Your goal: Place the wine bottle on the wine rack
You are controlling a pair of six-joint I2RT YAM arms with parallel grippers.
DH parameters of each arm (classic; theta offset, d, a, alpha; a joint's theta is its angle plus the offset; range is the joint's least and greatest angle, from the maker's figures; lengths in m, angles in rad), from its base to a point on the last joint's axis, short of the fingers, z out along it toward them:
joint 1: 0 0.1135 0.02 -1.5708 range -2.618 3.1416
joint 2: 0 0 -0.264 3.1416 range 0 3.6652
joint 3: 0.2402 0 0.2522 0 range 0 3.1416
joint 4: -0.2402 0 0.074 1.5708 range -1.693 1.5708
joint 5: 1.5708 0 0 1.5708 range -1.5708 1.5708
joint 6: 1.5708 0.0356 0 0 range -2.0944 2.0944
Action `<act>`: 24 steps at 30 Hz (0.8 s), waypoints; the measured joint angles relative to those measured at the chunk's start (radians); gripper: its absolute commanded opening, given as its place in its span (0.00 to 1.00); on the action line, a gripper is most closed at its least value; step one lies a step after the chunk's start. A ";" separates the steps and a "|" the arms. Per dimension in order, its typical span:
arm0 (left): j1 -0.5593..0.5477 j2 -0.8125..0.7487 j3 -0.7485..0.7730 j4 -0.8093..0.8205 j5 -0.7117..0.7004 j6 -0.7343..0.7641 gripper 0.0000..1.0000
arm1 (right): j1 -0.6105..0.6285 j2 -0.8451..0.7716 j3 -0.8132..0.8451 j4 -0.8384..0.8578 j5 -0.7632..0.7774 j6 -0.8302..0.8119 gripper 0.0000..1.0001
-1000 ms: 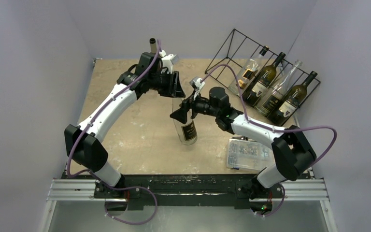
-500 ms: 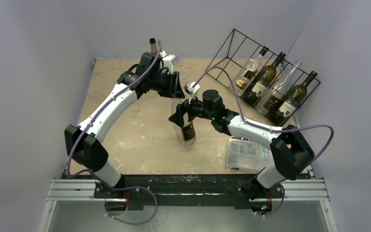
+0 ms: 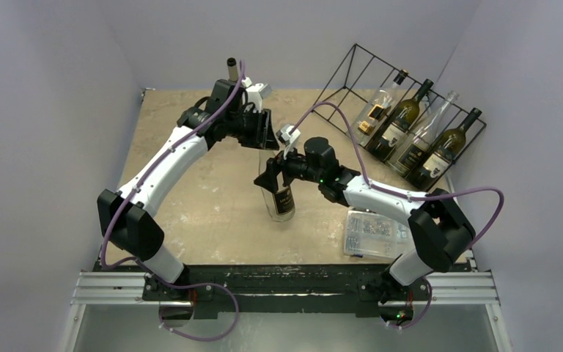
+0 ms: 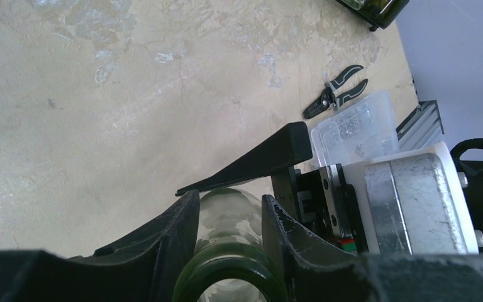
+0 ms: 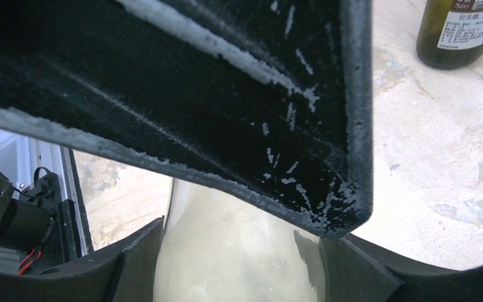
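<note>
The wine bottle [image 3: 281, 199], clear glass with a dark label, stands upright mid-table. My left gripper [image 3: 262, 136] comes down from above and is shut on its neck; in the left wrist view both fingers of the left gripper [image 4: 229, 200] press the neck [image 4: 226, 214]. My right gripper [image 3: 271, 178] reaches in from the right at the bottle's shoulder. In the right wrist view the pale glass body [image 5: 233, 251] fills the right gripper [image 5: 236, 261], with its fingers [image 5: 135, 255] against both sides. The black wire wine rack [image 3: 335, 77] stands back right with several bottles on it.
A clear plastic parts box [image 3: 370, 233] sits near the front right by the right arm, also the box [image 4: 355, 129] in the left wrist view. Black pliers [image 4: 339, 93] lie beyond it. The base of a bottle standing at the table's back left shows at the right wrist view's top right.
My right gripper was already at the bottle's body and its jaws have narrowed around it. The bottle has shifted slightly left. The left gripper keeps its hold on the neck.
</note>
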 measured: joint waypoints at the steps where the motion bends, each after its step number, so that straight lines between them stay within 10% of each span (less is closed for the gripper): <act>1: 0.000 0.000 0.001 -0.003 0.000 0.000 0.02 | 0.000 0.000 0.000 0.002 -0.001 0.002 0.65; 10: 0.002 0.000 0.013 -0.018 0.001 0.003 0.32 | 0.002 -0.003 -0.021 0.058 0.000 0.024 0.01; 16: 0.002 -0.006 0.020 -0.020 0.015 -0.010 0.62 | 0.005 -0.005 -0.039 0.073 0.023 0.031 0.00; 24: 0.003 -0.080 0.044 -0.037 0.000 -0.009 0.72 | -0.002 -0.005 -0.105 0.090 0.105 0.058 0.00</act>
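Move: Between the two hands hangs the clear bottle: its middle is about 9 cm below the left hand, which has the neck, and some 4 cm back and 2 cm right of it; it lies about 2 cm below the right hand, straight in its fingers. From the right hand, the free rack slot is roughly 28 cm ahead, 26 cm right and 10 cm lower; the nearest racked bottle, also clear, is 6 cm right of that slot and 3 cm nearer. Handing the bottle over: the right fingers settle their grip round its body while both hands stay almost in place. Then the left fingers open, release the neck and lift about 4 cm with a slight draw back, as the right hand, still gripping the body, sinks some 2.5 cm, shifts about 1.5 cm to its right and turns a little clockwise. ##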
